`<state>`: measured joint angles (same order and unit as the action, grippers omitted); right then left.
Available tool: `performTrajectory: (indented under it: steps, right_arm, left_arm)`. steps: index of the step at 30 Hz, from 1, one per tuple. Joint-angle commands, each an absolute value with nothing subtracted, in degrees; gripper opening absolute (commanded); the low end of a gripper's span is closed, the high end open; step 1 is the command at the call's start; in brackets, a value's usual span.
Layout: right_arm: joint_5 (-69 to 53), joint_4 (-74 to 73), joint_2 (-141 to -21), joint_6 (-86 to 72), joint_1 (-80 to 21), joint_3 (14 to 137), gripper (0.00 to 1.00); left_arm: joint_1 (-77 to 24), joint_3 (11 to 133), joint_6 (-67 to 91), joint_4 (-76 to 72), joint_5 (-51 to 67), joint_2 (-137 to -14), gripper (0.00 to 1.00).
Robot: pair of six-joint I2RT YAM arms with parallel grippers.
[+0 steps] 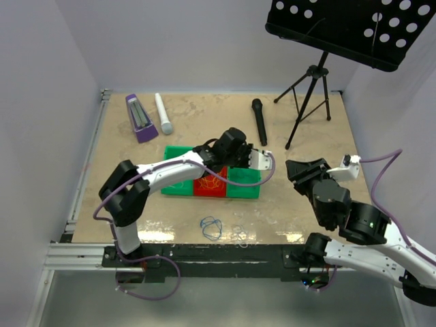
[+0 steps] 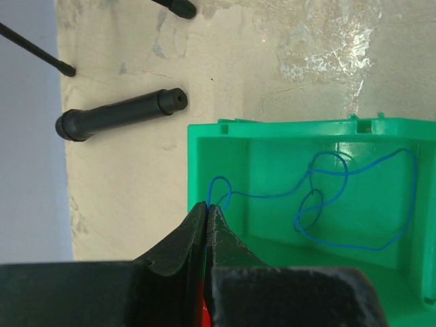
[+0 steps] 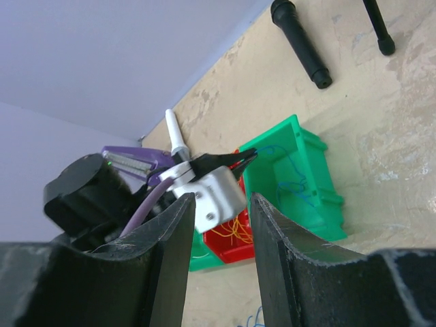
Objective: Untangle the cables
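Observation:
One blue cable (image 2: 266,197) lies looped inside the right green bin (image 2: 272,126). My left gripper (image 2: 208,204) is shut on one end loop of it at the bin's rim. In the right wrist view the left gripper (image 3: 253,155) points into that green bin (image 3: 320,204). Orange-yellow cables (image 1: 208,181) lie in the red bin (image 1: 206,191). A blue cable loop (image 1: 211,227) and a thin white cable (image 1: 239,235) rest on the table near the front edge. My right gripper (image 1: 300,170) hovers to the right of the bins, open and holding nothing.
A second green bin (image 1: 176,178) sits left of the red one. At the back lie a black microphone (image 1: 259,121), a white microphone (image 1: 163,113) and a purple metronome (image 1: 139,117). A black music stand (image 1: 310,95) rises at the back right.

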<state>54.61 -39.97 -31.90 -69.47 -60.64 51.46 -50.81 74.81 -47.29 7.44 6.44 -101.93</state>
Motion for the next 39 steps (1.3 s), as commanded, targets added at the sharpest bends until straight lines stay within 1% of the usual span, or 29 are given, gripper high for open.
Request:
performTrajectory:
  steps: [1,8,9,13,15,18,24,27,28,29,32,35,37,39]
  right_arm:
    - [56.95,-41.40,-31.82,-71.72,-60.73,53.17,0.43]
    - [57.74,-42.80,-31.90,-73.04,-60.73,53.96,0.43]
    - [57.83,-42.80,-31.90,-73.21,-60.73,54.14,0.43]
    - [58.53,-43.94,-32.34,-74.00,-60.73,54.93,0.43]
    - [58.88,-44.73,-32.43,-74.35,-60.73,55.54,0.43]
    - [59.06,-45.44,-32.61,-74.88,-60.73,56.07,0.43]
    - [58.54,-45.09,-33.31,-75.06,-60.73,55.99,0.43]
    - [58.54,-44.56,-34.01,-74.71,-60.73,56.07,0.43]
    - [58.54,-44.30,-34.19,-74.45,-60.73,55.99,0.43]
    - [58.54,-43.95,-34.28,-74.10,-60.73,55.90,0.43]
    - [58.27,-43.25,-34.98,-73.39,-60.73,55.81,0.43]
    - [58.10,-42.45,-35.51,-72.78,-60.73,55.72,0.43]
    - [58.01,-42.01,-35.68,-72.51,-60.73,55.72,0.43]
    - [57.83,-41.40,-35.86,-72.07,-60.73,55.28,0.44]
  left_arm:
    - [-51.06,79.81,-44.56,13.01,5.09,-105.03,0.00]
    - [-51.33,73.04,-45.44,9.14,5.27,-103.62,0.00]
    - [-51.33,72.43,-45.70,8.97,5.80,-103.62,0.01]
    - [-51.94,73.56,-45.79,11.50,7.29,-105.46,0.24]
    - [-51.86,75.84,-45.62,14.49,7.73,-106.78,0.32]
    - [-51.77,75.06,-45.79,12.67,7.91,-105.65,0.46]
    - [-51.77,75.67,-44.56,14.76,9.23,-101.17,0.57]
    - [-51.77,77.60,-43.51,18.18,10.80,-97.22,0.74]
    - [-51.77,78.48,-43.24,19.41,11.42,-96.08,0.86]
    - [-51.77,79.53,-42.55,20.38,11.77,-94.93,0.93]
    - [-51.77,84.62,-40.26,24.42,13.44,-91.59,0.98]
    - [-51.85,86.31,-41.56,29.60,15.72,-87.47,0.98]
    - [-51.77,84.30,-46.02,34.86,18.70,-83.95,0.96]
    - [-51.77,78.70,-52.79,39.09,22.13,-79.39,0.93]
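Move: The blue cable pinched in the left fingers already trails loops into the right-hand green bin. The bin's middle is about 6 cm back from the left hand, neither left nor right of it, and some 8 cm below. The red bin lies 12 cm to the left and 6 cm back, the black microphone 9 cm ahead and 6 cm right. From the right hand, the green bin is roughly 8 cm ahead, 13 cm left and well below. The blue cable, already held at one end, is lowered by the left hand about 6 cm into the green bin's far part, the hand easing slightly back. There the fingers open nearly wide and let go, then the empty hand climbs steeply, some 19 cm, drawing back about 4 cm as it leaves the bin. ##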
